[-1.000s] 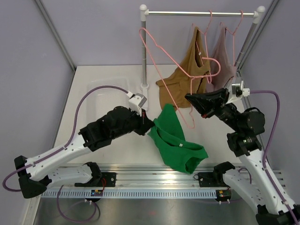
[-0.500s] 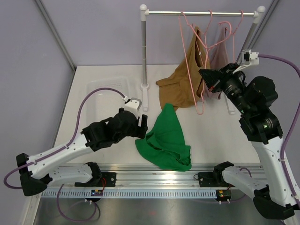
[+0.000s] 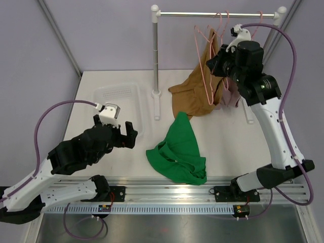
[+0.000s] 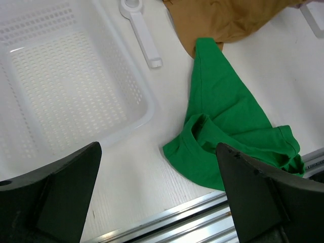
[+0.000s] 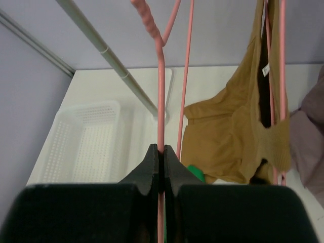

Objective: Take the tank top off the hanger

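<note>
The green tank top (image 3: 179, 152) (image 4: 223, 121) lies crumpled on the table, off any hanger, its upper tip touching the brown garment. My left gripper (image 3: 126, 139) (image 4: 158, 167) is open and empty, to the left of the tank top and apart from it. Up near the rail, my right gripper (image 3: 211, 65) (image 5: 162, 152) is shut on the bare pink hanger (image 3: 205, 61) (image 5: 161, 91). It pinches one shoulder wire below the neck. Whether the hook rests on the rail (image 3: 217, 14) (image 5: 101, 45) I cannot tell.
A brown garment (image 3: 195, 91) (image 5: 228, 131) and a mauve one (image 3: 233, 93) hang on other pink hangers on the rack. A white perforated basket (image 3: 119, 98) (image 4: 61, 86) sits left of the rack post (image 3: 155, 55). An aluminium track runs along the table's near edge.
My left gripper opened, let go of the green tank top and drew back to the left. The tank top settled on the table. My right gripper carried the empty hanger up to the rail.
</note>
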Controlling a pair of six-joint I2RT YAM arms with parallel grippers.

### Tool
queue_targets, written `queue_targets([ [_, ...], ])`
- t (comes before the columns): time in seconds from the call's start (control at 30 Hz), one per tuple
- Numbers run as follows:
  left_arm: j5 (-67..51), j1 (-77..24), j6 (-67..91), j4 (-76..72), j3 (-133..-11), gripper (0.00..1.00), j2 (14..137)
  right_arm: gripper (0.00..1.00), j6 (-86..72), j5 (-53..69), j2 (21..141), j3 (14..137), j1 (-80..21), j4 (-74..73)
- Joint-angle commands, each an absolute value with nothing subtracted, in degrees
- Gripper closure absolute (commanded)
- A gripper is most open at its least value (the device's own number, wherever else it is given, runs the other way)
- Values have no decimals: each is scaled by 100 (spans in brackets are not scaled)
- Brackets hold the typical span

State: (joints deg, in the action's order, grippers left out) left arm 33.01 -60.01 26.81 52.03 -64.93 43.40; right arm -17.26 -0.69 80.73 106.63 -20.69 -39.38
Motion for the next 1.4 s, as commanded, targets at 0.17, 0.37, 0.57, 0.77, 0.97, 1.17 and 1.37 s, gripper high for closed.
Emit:
queue_targets([
  [0.17,3814,-5994,2610,5186,-6337,1,4175,100,-1099,-624,9947,13120,-2083,-4420],
  [0.37,3701,-5994,2593,4949,-6161,1,3973,100,-914,-809,11046,14465,-2065,-4667],
  [0.57,3604,-5994,2514,4905,-6152,1,3920,100,-1116,-607,11121,14313,-2065,-4801],
  [0.77,3384,-5994,2627,4896,-6354,1,4280,65,-1099,-668,10547,13710,-2074,-4526],
  [0.97,2699,-6055,2584,4071,-6363,1,5026,25,-1037,-528,9899,13984,-2074,-4974],
  [1.17,1945,-6266,2479,3051,-6320,1,6167,0,-984,-230,8214,12808,-2066,-5159],
  [1.37,1451,-6486,2461,2321,-6258,1,7284,1,-1555,280,5692,9715,-2065,-4141],
])
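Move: The right hand still pinches the empty hanger below its neck; the free spot on the rail where the hook goes is about 13 cm ahead, 3 cm left and some 8 cm higher. The brown tank top hangs around 9 cm ahead, 3 cm right and 18 cm below, the pink tank top roughly 13 cm ahead and 15 cm right, 12 cm below. For the open left hand, the green tank top lies about 5 cm ahead, 15 cm right and 26 cm down; the basket is 22 cm ahead, 7 cm left. Still pinching the empty hanger, the right hand pushes it forward about 12 cm to the rail, sinks some 5 cm to set its hook there, opens wide and lets go, then draws well back and rises clear. The left hand hovers until late, then sweeps right and down with open fingers towards the green tank top, touching nothing. ##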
